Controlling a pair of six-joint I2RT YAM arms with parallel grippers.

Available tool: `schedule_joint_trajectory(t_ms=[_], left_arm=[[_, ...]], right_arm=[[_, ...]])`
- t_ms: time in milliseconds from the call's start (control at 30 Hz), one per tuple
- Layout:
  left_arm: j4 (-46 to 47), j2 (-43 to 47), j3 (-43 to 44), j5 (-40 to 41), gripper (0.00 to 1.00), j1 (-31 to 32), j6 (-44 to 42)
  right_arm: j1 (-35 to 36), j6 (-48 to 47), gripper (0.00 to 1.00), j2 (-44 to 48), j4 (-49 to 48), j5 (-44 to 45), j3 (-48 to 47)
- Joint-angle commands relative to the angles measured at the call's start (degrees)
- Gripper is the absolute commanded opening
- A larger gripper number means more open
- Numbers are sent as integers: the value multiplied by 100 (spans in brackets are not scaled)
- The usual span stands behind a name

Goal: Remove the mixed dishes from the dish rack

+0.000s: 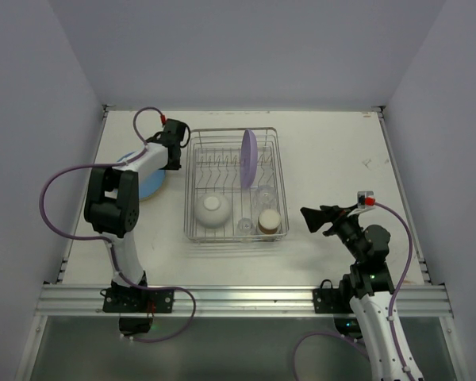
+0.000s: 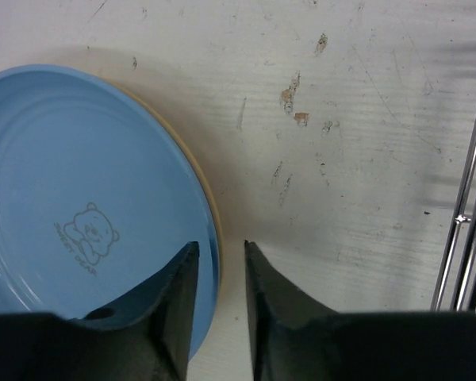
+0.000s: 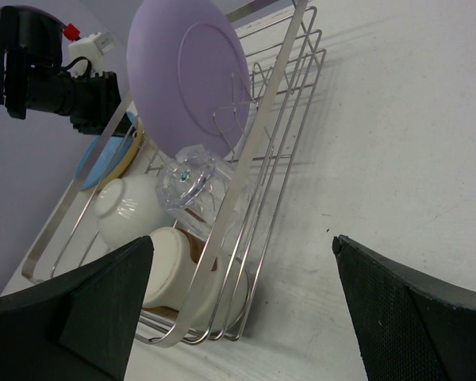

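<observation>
The silver wire dish rack point(image 1: 192, 190) stands mid-table. In it a purple plate point(image 1: 249, 157) stands upright, a white bowl point(image 1: 212, 209) lies upside down, and two clear glasses point(image 1: 264, 194) and a brown cup point(image 1: 269, 221) sit at the front right. A blue plate point(image 1: 152, 189) lies on the table left of the rack, stacked on a tan-orange plate point(image 2: 211, 208). My left gripper point(image 2: 222, 246) hovers over the blue plate's point(image 2: 71, 198) right rim, jaws slightly parted, holding nothing. My right gripper point(image 3: 244, 238) is wide open and empty, right of the rack, facing the cup point(image 3: 170, 270).
White walls close in the table at the back and sides. The rack's wire point(image 2: 468, 230) stands just right of my left gripper. The right wrist view shows the purple plate point(image 3: 194, 75), bowl point(image 3: 127, 208), a glass point(image 3: 186, 178) and the left arm point(image 3: 47, 83) beyond.
</observation>
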State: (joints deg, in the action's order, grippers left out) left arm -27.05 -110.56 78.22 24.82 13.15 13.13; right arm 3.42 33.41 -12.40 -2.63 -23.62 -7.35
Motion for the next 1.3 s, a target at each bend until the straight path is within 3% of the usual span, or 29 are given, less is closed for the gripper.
schedule_joint_trajectory(t_ms=[0, 100, 433, 500, 600, 767, 867, 1133, 1267], left_arm=[[59, 324, 36, -109, 39, -40, 146], [77, 543, -17, -328, 51, -40, 164], [77, 2117, -227, -1225, 61, -40, 305], [77, 2388, -263, -1260, 73, -40, 313], [121, 2688, -359, -1584, 77, -40, 313], [525, 3241, -754, -3040, 94, -40, 374], [797, 3479, -878, -3790, 100, -40, 401], [2114, 3954, -1809, -5775, 100, -23, 989], [2678, 4034, -2170, -6103, 100, 91, 1271]], right_arm=[[-8, -1, 99, 1, -229, -108, -20], [-8, 8, 99, -8, -229, -108, -12], [-8, -10, 99, 10, -220, -99, -20], [-8, -10, 99, 19, -211, -99, -12], [-8, -1, 99, 10, -220, -91, -20], [-8, -1, 99, -8, -211, -82, -29], [-8, -10, 99, -8, -211, -82, -29], [1, -1, 99, -69, -220, -55, -38], [-8, -1, 99, -61, -203, -29, -47]])
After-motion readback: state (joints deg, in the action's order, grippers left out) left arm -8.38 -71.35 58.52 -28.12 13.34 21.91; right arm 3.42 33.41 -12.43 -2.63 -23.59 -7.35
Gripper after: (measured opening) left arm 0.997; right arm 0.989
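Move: The purple plate, standing in the dish rack, is the next thing to reach: its middle lies about 26 cm to the left hand's right, some 3 cm back and about 8 cm above it. The blue plate just put down has its middle 9 cm to the hand's left, level fore and aft. The white bowl sits about 14 cm right and 13 cm back. From the idle right hand the purple plate is roughly 18 cm ahead and 19 cm left. The blue plate's rim, still between the part-open left fingers, is left behind as they spread to fully open and the hand rises steeply. After some 17 cm of climb the hand swings right and back over the rack's left side, towards the purple plate, ending about 20 cm higher and 15 cm farther right. The wrist rolls its left side down about 50 degrees, turns clockwise and lifts the fingertips from their downward slant. ##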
